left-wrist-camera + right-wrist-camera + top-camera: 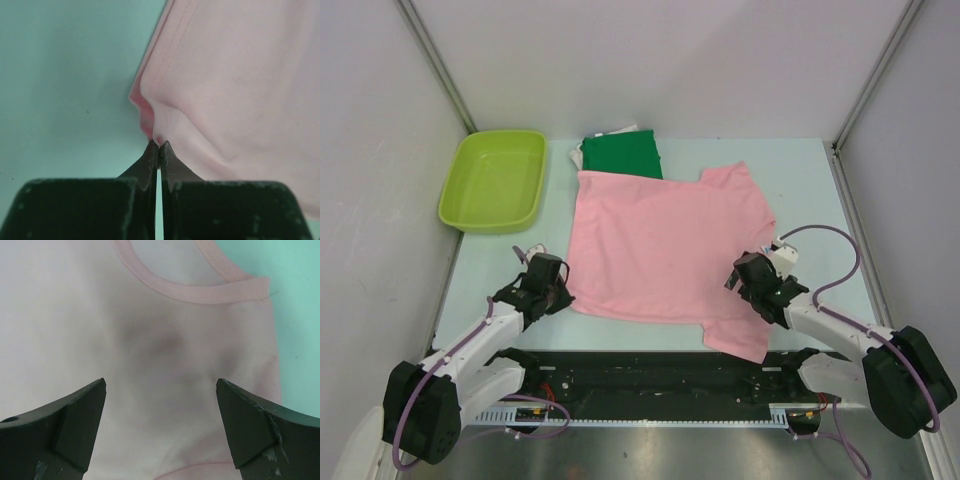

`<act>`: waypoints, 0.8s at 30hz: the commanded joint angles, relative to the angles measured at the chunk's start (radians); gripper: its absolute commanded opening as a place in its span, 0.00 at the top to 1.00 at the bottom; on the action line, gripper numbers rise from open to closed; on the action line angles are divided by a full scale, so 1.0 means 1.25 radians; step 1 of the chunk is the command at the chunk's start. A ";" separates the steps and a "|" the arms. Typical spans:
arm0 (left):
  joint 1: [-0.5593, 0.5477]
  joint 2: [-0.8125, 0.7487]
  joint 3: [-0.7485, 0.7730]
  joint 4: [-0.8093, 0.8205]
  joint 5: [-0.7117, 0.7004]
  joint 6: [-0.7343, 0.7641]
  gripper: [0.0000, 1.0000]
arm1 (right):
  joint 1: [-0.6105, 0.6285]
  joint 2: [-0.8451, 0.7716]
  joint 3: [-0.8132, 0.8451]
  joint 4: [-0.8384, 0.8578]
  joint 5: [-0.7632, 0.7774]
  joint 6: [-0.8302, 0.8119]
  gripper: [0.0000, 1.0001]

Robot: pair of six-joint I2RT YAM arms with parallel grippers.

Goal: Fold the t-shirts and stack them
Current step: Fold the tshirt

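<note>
A light pink t-shirt (660, 250) lies spread flat on the pale green table, one sleeve hanging toward the near edge. My left gripper (560, 288) is at the shirt's left edge. In the left wrist view it (159, 145) is shut, pinching a small pucker of the pink cloth (240, 90) at its tips. My right gripper (740, 283) hovers over the shirt's right side. Its jaws (161, 382) stand wide open above the pink fabric (150, 340), just short of the neckline band (200, 292), with nothing between them. A folded dark green t-shirt (620, 155) lies behind the pink one, white cloth (620, 131) showing at its far edge.
A lime green plastic tub (492, 180) sits at the back left of the table. Grey walls enclose the table on the left, back and right. The black rail with the arm bases (650, 375) runs along the near edge.
</note>
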 commanded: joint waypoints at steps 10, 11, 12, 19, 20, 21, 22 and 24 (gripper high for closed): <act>0.005 -0.003 0.030 0.015 -0.007 0.008 1.00 | -0.116 0.103 -0.007 0.153 -0.149 -0.083 0.02; 0.005 -0.003 0.030 0.014 -0.010 0.008 1.00 | -0.126 0.112 -0.007 0.160 -0.158 -0.082 0.02; 0.006 -0.005 0.030 0.013 -0.011 0.008 1.00 | -0.148 0.126 -0.006 0.172 -0.169 -0.080 0.02; 0.006 -0.002 0.030 0.020 -0.016 -0.003 0.99 | -0.201 0.201 0.016 0.220 -0.213 -0.087 0.03; 0.006 -0.001 0.031 0.021 -0.016 -0.003 0.99 | -0.202 0.218 0.026 0.225 -0.214 -0.090 0.04; 0.005 0.003 0.032 0.027 -0.020 -0.003 0.99 | -0.204 0.229 0.034 0.228 -0.213 -0.090 0.04; 0.006 0.006 0.034 0.030 -0.020 -0.007 0.99 | -0.205 0.239 0.043 0.229 -0.210 -0.094 0.04; 0.005 0.016 0.043 0.036 -0.026 -0.010 0.99 | -0.205 0.268 0.067 0.231 -0.208 -0.099 0.04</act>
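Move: Your open right hand is just above the pink t-shirt. The near end of its collar is some 5 cm ahead, 6 cm to the right and a couple of centimetres below. The near sleeve lies roughly 13 cm back and 2 cm to the left, the far sleeve about 25 cm ahead and 4 cm left. From the left hand, that collar end is about 9 cm ahead and 45 cm to the right. Sweep the right gripper forward about 7 cm, low over the t-shirt towards the collar, with its fingers wide open and rolling slightly right side down, so that the right fingertip bears on the cloth just short of the collar and pushes it along. Keep the left gripper still and shut on the near hem corner. ##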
